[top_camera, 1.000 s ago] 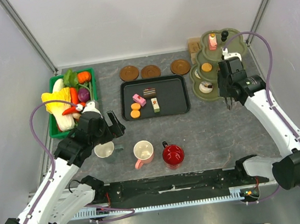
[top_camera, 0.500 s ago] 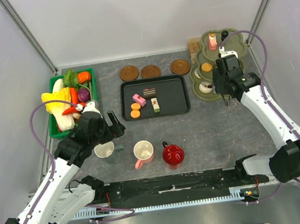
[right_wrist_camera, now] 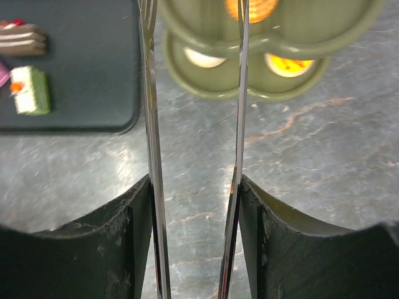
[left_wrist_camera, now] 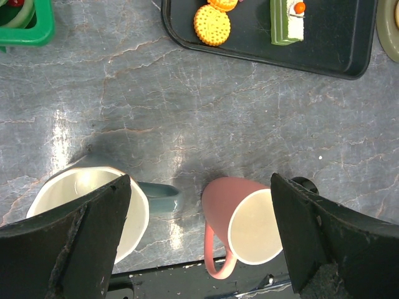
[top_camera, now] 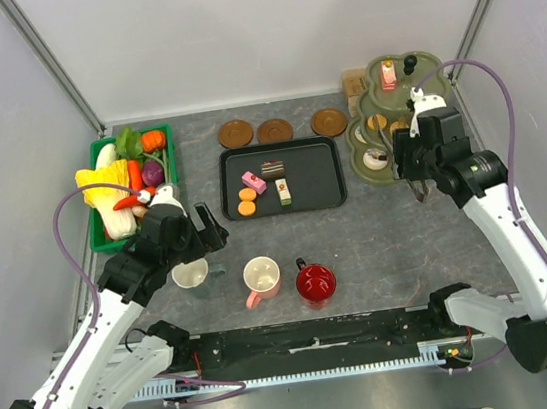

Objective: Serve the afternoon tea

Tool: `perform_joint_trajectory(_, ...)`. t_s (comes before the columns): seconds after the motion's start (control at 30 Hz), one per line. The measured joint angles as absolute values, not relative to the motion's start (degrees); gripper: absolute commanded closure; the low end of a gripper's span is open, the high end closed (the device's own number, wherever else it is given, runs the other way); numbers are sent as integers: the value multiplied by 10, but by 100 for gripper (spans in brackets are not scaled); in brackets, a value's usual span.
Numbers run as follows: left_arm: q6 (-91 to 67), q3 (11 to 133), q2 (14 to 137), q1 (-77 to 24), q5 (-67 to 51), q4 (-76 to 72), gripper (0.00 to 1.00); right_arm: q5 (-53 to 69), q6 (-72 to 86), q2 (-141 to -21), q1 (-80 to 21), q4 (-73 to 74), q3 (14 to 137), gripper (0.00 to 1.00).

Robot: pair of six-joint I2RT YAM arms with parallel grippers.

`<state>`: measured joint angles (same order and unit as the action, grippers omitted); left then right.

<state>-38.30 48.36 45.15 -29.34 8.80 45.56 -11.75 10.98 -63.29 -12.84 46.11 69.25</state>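
My right gripper [top_camera: 412,162] [right_wrist_camera: 194,205] holds the metal tongs [right_wrist_camera: 151,156], whose two arms stand spread and reach over the green tiered stand [top_camera: 361,166] [right_wrist_camera: 215,92]. Small cakes sit on the stand's plates. A black tray [top_camera: 324,190] holds a pink cake [top_camera: 252,181], a brown layered cake [top_camera: 274,167], a green-and-white cake [top_camera: 284,192] and orange biscuits [top_camera: 246,201]. The whitish mug [left_wrist_camera: 81,205], pink mug [left_wrist_camera: 249,224] and red mug [top_camera: 315,283] stand near the front. My left gripper [left_wrist_camera: 199,237] hangs open above the whitish and pink mugs.
A green basket [top_camera: 167,143] of toy vegetables stands at the left. Three brown coasters [top_camera: 275,130] lie behind the tray. Slanted metal posts and white walls close in the back corners.
The right gripper's jaws have widened and the tongs' arms have spread. The right arm has turned slightly by the stand. The left arm has not moved.
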Motion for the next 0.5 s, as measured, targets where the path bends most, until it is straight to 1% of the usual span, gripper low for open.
perform_joint_trajectory(0.13, -383, 484, 446, -293, 85, 456, 1, -26, 88, -592, -128, 476, 674, 41)
perform_joint_trajectory(0.33, -383, 484, 446, -293, 85, 456, 1, 75, 54, -548, -128, 489, 670, 41)
perform_joint_trajectory(0.5, -383, 484, 452, -293, 85, 456, 1, 145, 44, -558, -140, 481, 670, 41)
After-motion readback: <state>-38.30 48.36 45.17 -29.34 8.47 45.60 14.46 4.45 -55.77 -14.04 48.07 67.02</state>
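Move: The tray of remaining treats is about 28 cm to the left of the right gripper, which holds the tongs, and 10 cm ahead, its middle some 23 cm below. On the tray the green cake lies about 29 cm left and 6 ahead, the chocolate cake 31 left and 13 ahead. The cake stand is about 15 cm straight ahead, its middle 12 below. From the idle left gripper, the tray is 19 cm ahead and 17 to the right. Swing the right gripper left about 7 cm and draw it back some 5 cm, rising slightly, to carry the tongs off the cake stand towards the tray. Meanwhile turn the wrist counter-clockwise some 25 degrees and let the hand's left side rise a little, so the tongs point forward-left. Keep hold of the tongs, still part open and empty. ##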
